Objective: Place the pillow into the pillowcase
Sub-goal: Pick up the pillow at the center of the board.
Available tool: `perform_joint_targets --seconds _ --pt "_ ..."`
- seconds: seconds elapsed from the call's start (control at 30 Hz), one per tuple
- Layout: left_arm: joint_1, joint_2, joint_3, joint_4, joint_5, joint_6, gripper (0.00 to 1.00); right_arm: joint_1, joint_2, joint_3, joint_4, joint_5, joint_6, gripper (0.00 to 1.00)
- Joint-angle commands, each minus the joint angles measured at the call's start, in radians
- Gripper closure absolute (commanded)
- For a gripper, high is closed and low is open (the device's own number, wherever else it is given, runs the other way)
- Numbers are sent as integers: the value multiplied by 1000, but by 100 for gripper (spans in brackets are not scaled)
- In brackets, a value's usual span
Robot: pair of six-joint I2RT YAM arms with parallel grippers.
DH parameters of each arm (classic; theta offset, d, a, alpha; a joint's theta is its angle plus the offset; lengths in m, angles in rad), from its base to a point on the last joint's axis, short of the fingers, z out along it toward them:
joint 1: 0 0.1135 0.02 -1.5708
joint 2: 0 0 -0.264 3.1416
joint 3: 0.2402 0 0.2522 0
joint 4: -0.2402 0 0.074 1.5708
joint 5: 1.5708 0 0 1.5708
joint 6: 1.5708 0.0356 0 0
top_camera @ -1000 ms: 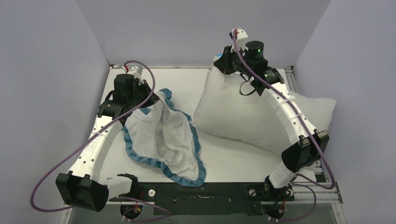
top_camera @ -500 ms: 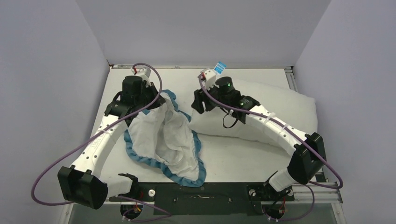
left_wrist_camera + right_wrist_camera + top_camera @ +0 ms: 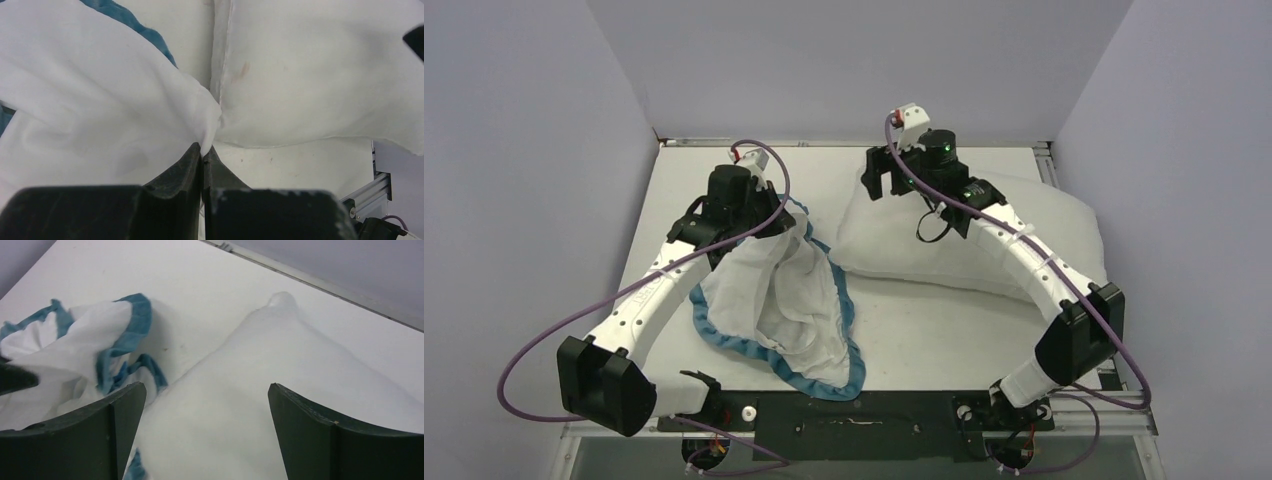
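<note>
The plump white pillow point(image 3: 879, 240) lies flat on the right half of the table, under my right arm. My right gripper point(image 3: 880, 182) hovers open just above its far left corner, with nothing between the fingers point(image 3: 125, 410); the pillow point(image 3: 250, 390) fills the space below them. The pillowcase point(image 3: 774, 300), white inside with a blue ruffled edge, is heaped left of centre. My left gripper point(image 3: 776, 215) is shut on a pinch of its white cloth point(image 3: 90, 100), lifting that edge close beside the pillow's point(image 3: 310, 75) left side. The pillowcase's blue edge point(image 3: 127, 335) shows left of the right gripper.
Grey walls close the table in on the left, back and right. A metal rail point(image 3: 1046, 165) runs along the right edge, and also shows in the left wrist view point(image 3: 372, 195). The arm bases and cables sit at the near edge point(image 3: 854, 412).
My right gripper opened and let go of the pillow, which dropped from being held up by a corner to lying flat. The left gripper carried the pillowcase edge to the right, nearer the pillow.
</note>
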Motion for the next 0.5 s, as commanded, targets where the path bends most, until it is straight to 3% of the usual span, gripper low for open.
perform_joint_targets --seconds 0.0,0.33,0.47 --pt "-6 -18 1 40 -11 -5 100 -91 97 100 -19 23 24 10" --pt "-16 -18 -26 42 -13 -5 100 -258 497 495 -191 -1 55 10" --pt "-18 -16 -31 38 -14 -4 100 -313 707 701 -255 -101 50 10"
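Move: The right hand, empty and open, is above the pillow. The pillow's far edge, just in from its far-left corner, lies about 19 cm ahead, 5 cm to the right and roughly 20 cm below it. The pillow's middle is some 3 cm ahead and 21 cm right; the pillowcase's middle is about 19 cm back and 20 cm left. From the left hand, that far edge is about 24 cm ahead, 27 cm right and 16 cm down. The right hand reaches quickly out over the pillow towards its far edge, some 16 cm forward and about 7 cm to the right, level at first and then sinking about 9 cm as it goes. Its wrist tips down and turns clockwise, each by roughly 15 degrees, with the fingers staying wide open and no grip taken yet, while the left hand keeps its pinch on the pillowcase almost in place. ##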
